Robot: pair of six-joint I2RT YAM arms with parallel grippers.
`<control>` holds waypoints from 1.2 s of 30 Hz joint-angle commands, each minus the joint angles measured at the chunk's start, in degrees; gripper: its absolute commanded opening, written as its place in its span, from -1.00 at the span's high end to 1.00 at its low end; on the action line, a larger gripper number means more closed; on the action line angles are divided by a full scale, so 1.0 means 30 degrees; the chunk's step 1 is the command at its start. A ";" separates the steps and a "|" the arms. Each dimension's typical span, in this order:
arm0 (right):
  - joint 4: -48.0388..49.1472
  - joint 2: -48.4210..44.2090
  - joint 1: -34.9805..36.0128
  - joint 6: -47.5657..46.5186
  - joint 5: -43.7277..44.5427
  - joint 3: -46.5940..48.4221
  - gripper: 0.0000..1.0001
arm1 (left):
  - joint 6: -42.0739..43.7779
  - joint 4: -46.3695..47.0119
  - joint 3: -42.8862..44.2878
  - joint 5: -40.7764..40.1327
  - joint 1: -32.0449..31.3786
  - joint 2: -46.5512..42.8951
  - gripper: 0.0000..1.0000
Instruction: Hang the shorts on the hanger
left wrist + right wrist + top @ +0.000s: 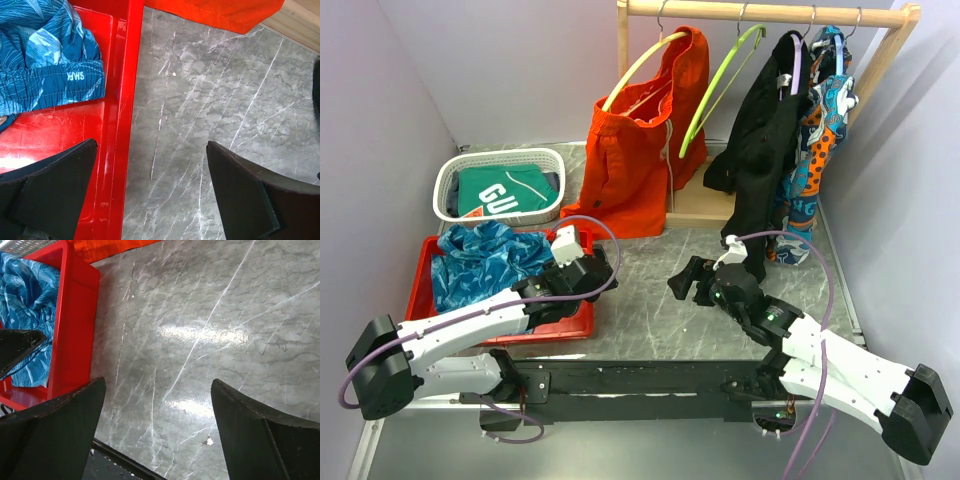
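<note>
The blue-and-teal shorts lie crumpled in the red tray at the left. Their waistband shows in the left wrist view and the fabric in the right wrist view. The lime-green hanger hangs bare on the wooden rail at the back. My left gripper is open over the tray's right rim, beside the shorts and not touching them; nothing sits between its jaws. My right gripper is open above the marble tabletop, its jaws holding nothing.
A white basket holding a green garment stands behind the tray. On the rail hang orange-red shorts on a yellow hanger, a black garment and a blue-orange patterned garment. Walls close in left and right.
</note>
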 commanded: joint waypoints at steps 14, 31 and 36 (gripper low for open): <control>0.0709 0.0215 0.0076 -0.0915 -0.0136 0.0398 -0.86 | -0.6108 -0.9946 0.6095 -0.0793 0.4917 0.2560 -0.93; 0.1352 0.0742 0.0105 -0.1561 -0.1484 0.0751 -0.86 | -0.5117 -0.3888 0.5250 0.1816 1.2248 0.8832 -0.42; 0.1528 0.0859 0.0105 -0.1647 -0.1923 0.0808 -0.86 | -0.4385 -0.3765 0.4427 0.2022 1.2190 0.7722 0.98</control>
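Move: The blue shorts lie crumpled in the red bin, their middle some 19 cm to the left hand's left, about 4 cm ahead and 10 cm below. The bin's own middle is about 18 cm left, 1 cm back and 12 cm down. The white basket sits beyond, 21 cm ahead and 19 cm left; the orange bag hangs 18 cm ahead, 9 cm right. From the right hand the shorts are about 44 cm left and 5 cm ahead. The shorts' far right part is what the left hand goes for: wide open, it rises about 3 cm over the bin's right wall while swinging left and forward, some 15 cm left and 9 cm out in all, turning counter-clockwise about 45 degrees. Then it tips down and plunges some 11 cm into the cloth, where its fingers close and pinch a fold. ##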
